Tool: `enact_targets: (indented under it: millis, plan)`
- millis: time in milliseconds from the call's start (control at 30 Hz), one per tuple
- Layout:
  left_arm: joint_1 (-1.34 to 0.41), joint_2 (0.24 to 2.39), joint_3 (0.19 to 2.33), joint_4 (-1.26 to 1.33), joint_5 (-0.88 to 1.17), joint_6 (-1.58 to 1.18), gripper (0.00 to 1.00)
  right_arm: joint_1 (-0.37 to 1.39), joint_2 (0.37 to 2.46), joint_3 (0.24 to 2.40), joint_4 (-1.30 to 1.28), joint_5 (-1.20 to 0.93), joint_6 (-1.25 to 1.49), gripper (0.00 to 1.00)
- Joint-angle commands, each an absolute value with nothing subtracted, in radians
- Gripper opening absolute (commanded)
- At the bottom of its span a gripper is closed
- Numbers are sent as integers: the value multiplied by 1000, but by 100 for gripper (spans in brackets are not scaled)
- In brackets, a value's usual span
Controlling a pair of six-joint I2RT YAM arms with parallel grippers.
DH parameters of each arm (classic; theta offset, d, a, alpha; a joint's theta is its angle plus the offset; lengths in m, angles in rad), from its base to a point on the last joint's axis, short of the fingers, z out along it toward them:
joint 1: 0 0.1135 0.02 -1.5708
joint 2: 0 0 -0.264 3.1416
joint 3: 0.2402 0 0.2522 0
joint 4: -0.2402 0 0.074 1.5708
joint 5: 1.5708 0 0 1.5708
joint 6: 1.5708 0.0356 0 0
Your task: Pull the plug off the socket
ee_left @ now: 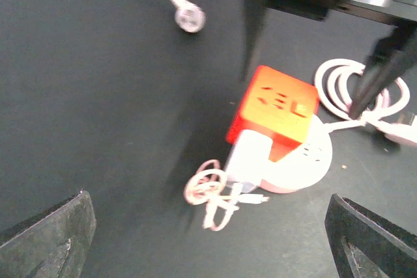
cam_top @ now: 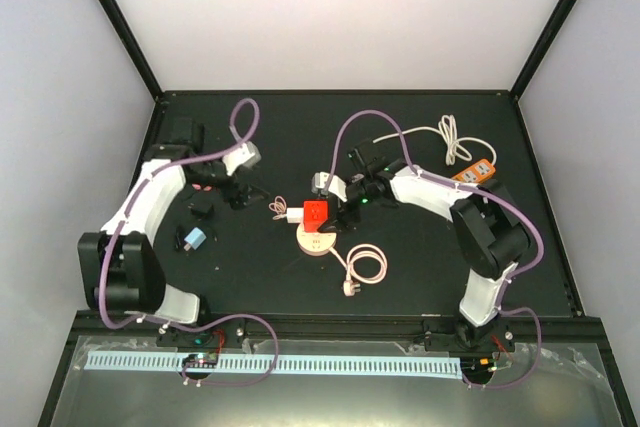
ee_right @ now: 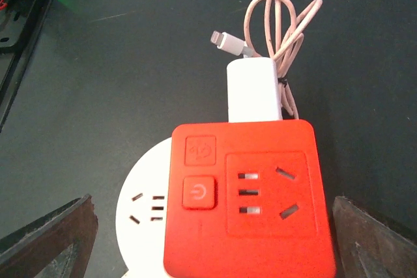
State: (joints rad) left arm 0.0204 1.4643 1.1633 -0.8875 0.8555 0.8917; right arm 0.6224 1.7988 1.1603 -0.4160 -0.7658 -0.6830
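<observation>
A red cube adapter [ee_right: 244,196] sits on top of a round white socket [ee_right: 146,200]. A white plug [ee_right: 254,92] is stuck into the cube's far side, with a bundled pink cable [ee_right: 287,24] hanging off it. My right gripper [ee_right: 212,245] hovers open right above the cube, its fingers [ee_right: 45,239] spread wider than the cube. In the top view the cube [cam_top: 316,212] and plug [cam_top: 293,215] lie mid-table, the right gripper [cam_top: 345,209] just right of them. My left gripper [cam_top: 243,195] stands open to their left, short of the plug [ee_left: 247,157] and the cable [ee_left: 212,193].
A coiled pink-white cord with a plug [cam_top: 362,267] lies right of the socket. An orange power strip [cam_top: 472,171] with a white cable [cam_top: 445,137] sits at the back right. A small blue adapter [cam_top: 194,238] and a black block [cam_top: 200,209] lie near the left arm.
</observation>
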Motion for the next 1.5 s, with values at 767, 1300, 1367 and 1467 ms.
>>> enact_targets:
  millis: [767,1300,1367,1467]
  plan:
    - [-322,1372,857,-514,685,1049,79,662,1851,1124,-300,-723,-739,78]
    - [-386,1419,815,-468,581,1056,58,666,1807,1038,-220,-738,-738,53]
    - [-393,1432,818,-465,566,1056,56,667,1803,1038,-223,-737,-736,52]
    - [-403,1451,823,-462,528,1049,53,666,1801,1038,-228,-739,-740,51]
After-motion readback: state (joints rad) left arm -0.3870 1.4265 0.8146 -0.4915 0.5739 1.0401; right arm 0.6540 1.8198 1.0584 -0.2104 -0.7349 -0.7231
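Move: The white plug lies about 13 cm to the left hand's right, 6 cm back and 13 cm below; the red socket is 5 cm beyond it to the right, the pink cable coil 4 cm left and 2 cm forward of the plug. From the right hand, the red socket is 2 cm left, straight abreast, 3 cm below; the round strip sits 4 cm back of the socket and lower. Right fingers sink 2 cm and close on the red socket; left hand descends 10 cm rightward-back, half-closing, towards the plug. ##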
